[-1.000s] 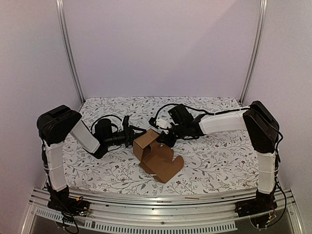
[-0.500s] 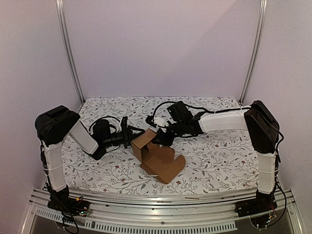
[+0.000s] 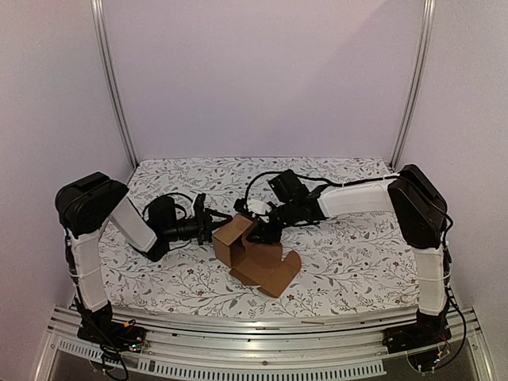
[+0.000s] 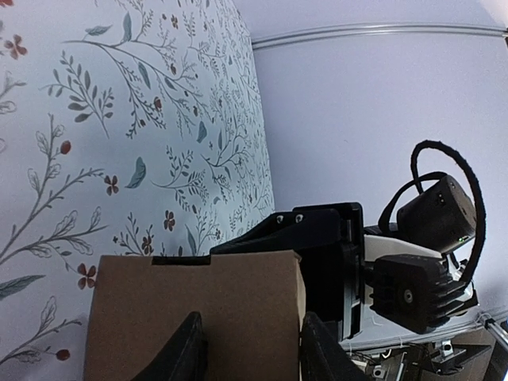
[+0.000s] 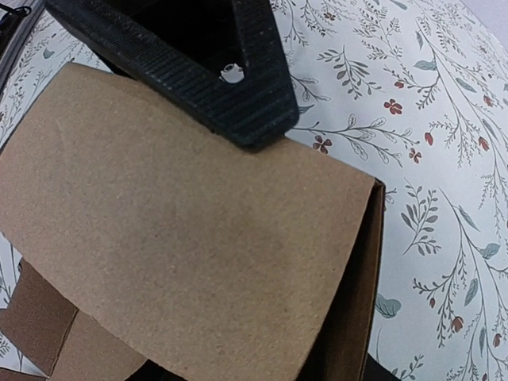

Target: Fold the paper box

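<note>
The paper box (image 3: 262, 262), plain brown cardboard, sits half-formed mid-table with flaps spread toward the front. My left gripper (image 3: 216, 223) points at its left wall. In the left wrist view that wall (image 4: 238, 305) lies just beyond the open gripper (image 4: 254, 345), with one finger (image 4: 321, 349) at the wall's edge. My right gripper (image 3: 260, 228) reaches in over the box's back corner. In the right wrist view the box's flat top panel lies in front of the open right gripper (image 5: 246, 246). A finger (image 5: 246, 103) of the left gripper is over the panel and the right gripper's fingers are mostly hidden.
A floral cloth (image 3: 357, 262) covers the table. Metal posts (image 3: 111, 87) stand at the back corners and a rail (image 3: 262, 325) runs along the front edge. The right arm's black wrist (image 4: 413, 278) sits close behind the box in the left wrist view.
The right gripper's jaws have spread apart. Both grippers and the box have shifted slightly to the left.
</note>
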{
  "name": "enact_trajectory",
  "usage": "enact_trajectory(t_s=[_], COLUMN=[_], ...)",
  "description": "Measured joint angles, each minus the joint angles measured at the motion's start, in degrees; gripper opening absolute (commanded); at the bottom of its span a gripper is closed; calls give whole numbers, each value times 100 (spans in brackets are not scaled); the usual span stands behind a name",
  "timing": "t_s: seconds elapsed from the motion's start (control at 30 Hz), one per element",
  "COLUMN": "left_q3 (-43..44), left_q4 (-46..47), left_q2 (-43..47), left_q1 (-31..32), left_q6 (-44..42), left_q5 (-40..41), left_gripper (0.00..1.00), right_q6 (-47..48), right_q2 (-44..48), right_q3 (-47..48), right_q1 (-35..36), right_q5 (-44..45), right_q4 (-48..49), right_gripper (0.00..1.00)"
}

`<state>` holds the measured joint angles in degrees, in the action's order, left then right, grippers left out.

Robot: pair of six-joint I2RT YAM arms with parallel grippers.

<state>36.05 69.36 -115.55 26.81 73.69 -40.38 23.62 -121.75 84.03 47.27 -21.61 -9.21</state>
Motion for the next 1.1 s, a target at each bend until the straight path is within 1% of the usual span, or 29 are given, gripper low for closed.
enact_trajectory(t_s=[0.17, 0.3, 0.4, 0.53, 0.6, 0.67, 0.73, 0.83, 0.93, 1.1], left_q3=[0, 0, 22, 125, 170, 199, 212, 210, 179, 28], left_q4=[-433, -577, -621, -560, -463, -354, -247, -142, 28, 321], left_q2=[245, 271, 256, 146, 72, 11, -31, -57, -70, -48], left_q1=[-46, -109, -129, -149, -166, -177, -179, -170, -162, -164], left_q6=[-280, -407, -437, -444, -391, -330, -258, -105, 68, 315], left_q5=[-107, -164, -203, -247, -249, -245, -225, -229, -195, -4], left_gripper=[40, 40, 40, 40, 40, 40, 40, 39, 39, 40], right_q6=[50, 24, -94, -289, -407, -544, -654, -933, -1233, -1591], right_q2=[-175, -330, -428, -476, -483, -487, -487, -487, -487, -507], right_q3=[127, 168, 173, 173, 173, 173, 173, 179, 212, 363], right_q1=[7, 13, 39, 66, 66, 68, 72, 79, 79, 85], right_q5=[4, 87, 251, 422, 483, 531, 597, 807, 957, 1029], right_q4=[-48, -28, 59, 227, 275, 321, 350, 492, 581, 450], right_gripper=[51, 49, 39, 30, 26, 18, 14, 12, 11, 10])
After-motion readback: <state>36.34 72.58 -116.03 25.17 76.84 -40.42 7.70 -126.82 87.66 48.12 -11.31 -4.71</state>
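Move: The box's standing forward wall, near its open right end, is about 2 cm ahead of the right hand, 2 cm to its left and 3 cm below it. The box body's middle is some 5 cm left and 2 cm back of that hand, 3 cm down; the unfolded flaps lie about 10 cm back, 3 cm right and 7 cm down. From the left hand, already holding the upper left edge, the wall is roughly 8 cm right, level fore and aft, 3 cm below. The right hand sinks about 3 cm at the box's open end with its fingers spread fore and aft of the forward wall, then closes them on the wall until almost shut, pinching it while it heads forward some 3.5 cm, rises slightly and turns about 15 degrees clockwise. The left hand keeps its half-open hold on the upper left edge, one finger above the box and one against its left side, and drifts only about a centimetre forward and to the left. ##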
